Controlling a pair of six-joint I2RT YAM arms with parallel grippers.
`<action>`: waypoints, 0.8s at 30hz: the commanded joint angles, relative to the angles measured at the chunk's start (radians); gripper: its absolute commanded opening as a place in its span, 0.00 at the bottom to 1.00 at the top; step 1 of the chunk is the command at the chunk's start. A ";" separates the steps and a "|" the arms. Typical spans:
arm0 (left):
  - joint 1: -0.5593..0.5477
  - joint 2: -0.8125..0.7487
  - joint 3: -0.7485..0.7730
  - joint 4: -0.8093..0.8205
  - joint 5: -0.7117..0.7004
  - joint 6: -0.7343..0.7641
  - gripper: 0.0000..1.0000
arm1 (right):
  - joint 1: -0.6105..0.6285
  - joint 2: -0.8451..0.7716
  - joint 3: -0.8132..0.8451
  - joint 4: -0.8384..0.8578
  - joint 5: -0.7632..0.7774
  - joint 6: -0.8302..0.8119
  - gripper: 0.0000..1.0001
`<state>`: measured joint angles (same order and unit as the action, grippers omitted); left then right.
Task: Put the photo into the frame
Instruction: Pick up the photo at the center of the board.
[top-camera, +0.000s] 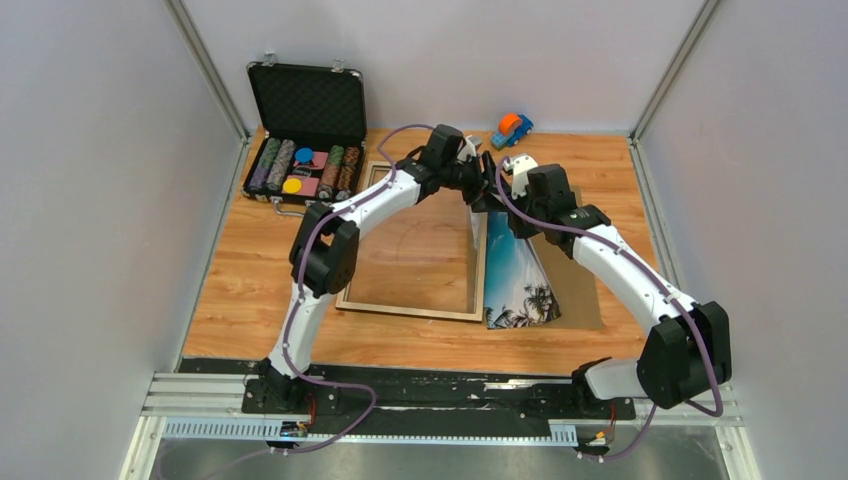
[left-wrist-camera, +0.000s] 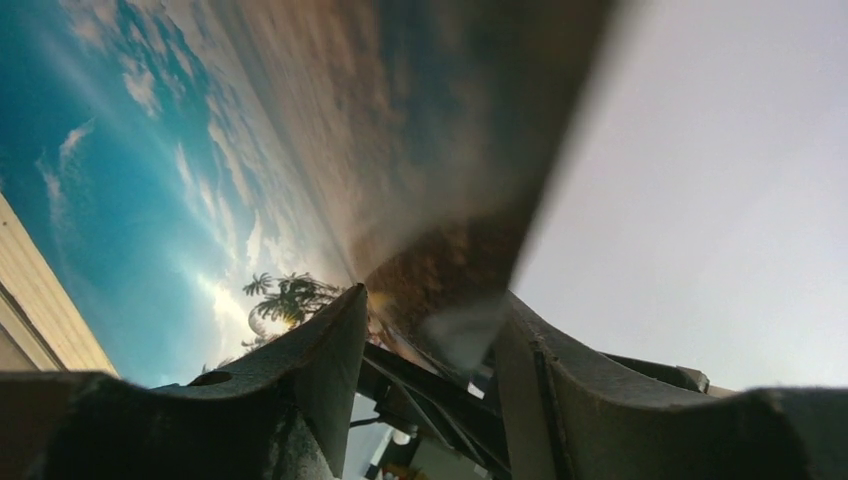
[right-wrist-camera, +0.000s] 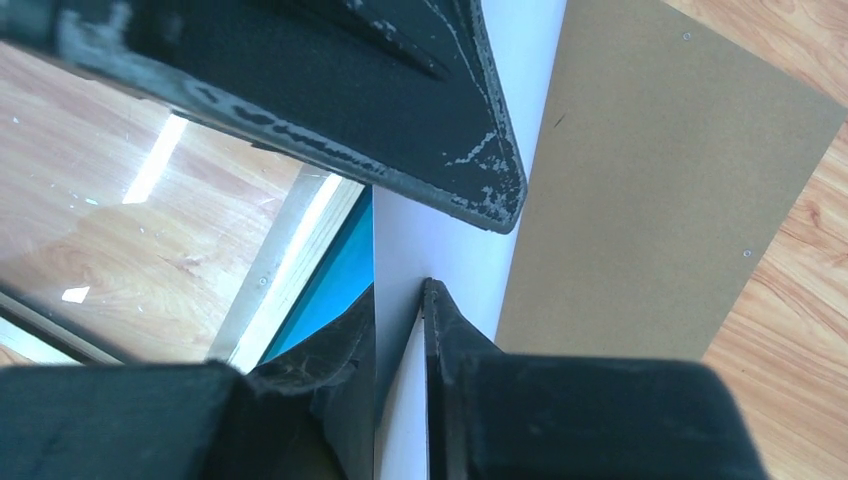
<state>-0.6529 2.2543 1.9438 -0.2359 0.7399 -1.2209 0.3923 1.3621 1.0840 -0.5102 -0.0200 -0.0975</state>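
Note:
The photo (top-camera: 515, 280), a beach print with blue sky and palms, stands tilted on its lower edge just right of the frame (top-camera: 410, 305), which lies flat on the table. Both grippers meet at the photo's raised top edge. My left gripper (top-camera: 483, 183) is open, its fingers wide apart on either side of the photo's edge (left-wrist-camera: 150, 180) without touching it. My right gripper (right-wrist-camera: 400, 300) has its jaws slightly parted, with the photo's white back (right-wrist-camera: 440, 240) running between them. The frame's pale rail (right-wrist-camera: 290, 250) and glass show below.
A brown backing board (top-camera: 585, 290) lies flat under and to the right of the photo. An open black chip case (top-camera: 305, 130) stands at the back left. A toy truck (top-camera: 511, 128) sits at the back, close behind the grippers. Grey walls enclose the table.

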 joint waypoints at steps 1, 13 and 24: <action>0.000 0.029 -0.004 0.056 0.020 -0.025 0.57 | 0.008 0.000 0.028 0.033 -0.022 0.024 0.17; -0.001 0.049 -0.019 0.068 0.018 -0.023 0.44 | 0.009 -0.003 0.018 0.032 -0.049 0.028 0.31; 0.001 0.046 -0.077 0.130 0.039 -0.050 0.05 | 0.007 -0.035 0.011 0.026 -0.044 0.026 0.49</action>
<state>-0.6529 2.3024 1.8874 -0.1566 0.7544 -1.2591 0.3939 1.3617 1.0840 -0.5106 -0.0628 -0.0807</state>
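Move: My left hand, half open, straddles the photo's raised edge, whose part to be gripped is about 3 cm below and 1 cm to the right of it. The frame's middle is some 16 cm left and 8 cm back, 13 cm lower; the board's is 11 cm right and 10 cm back; the tape dispenser stands 15 cm ahead and 4 cm right, both about as low. My right fingers still have that raised edge loosely between their tips. I sink my left hand about 3.5 cm over the photo's raised edge, then shut its fingers almost fully, pinching the edge just ahead of my right hand. Meanwhile I let my right fingers open to nearly half, drifting only about 1 cm left, so they loosen off the photo and leave it to the left hand. ##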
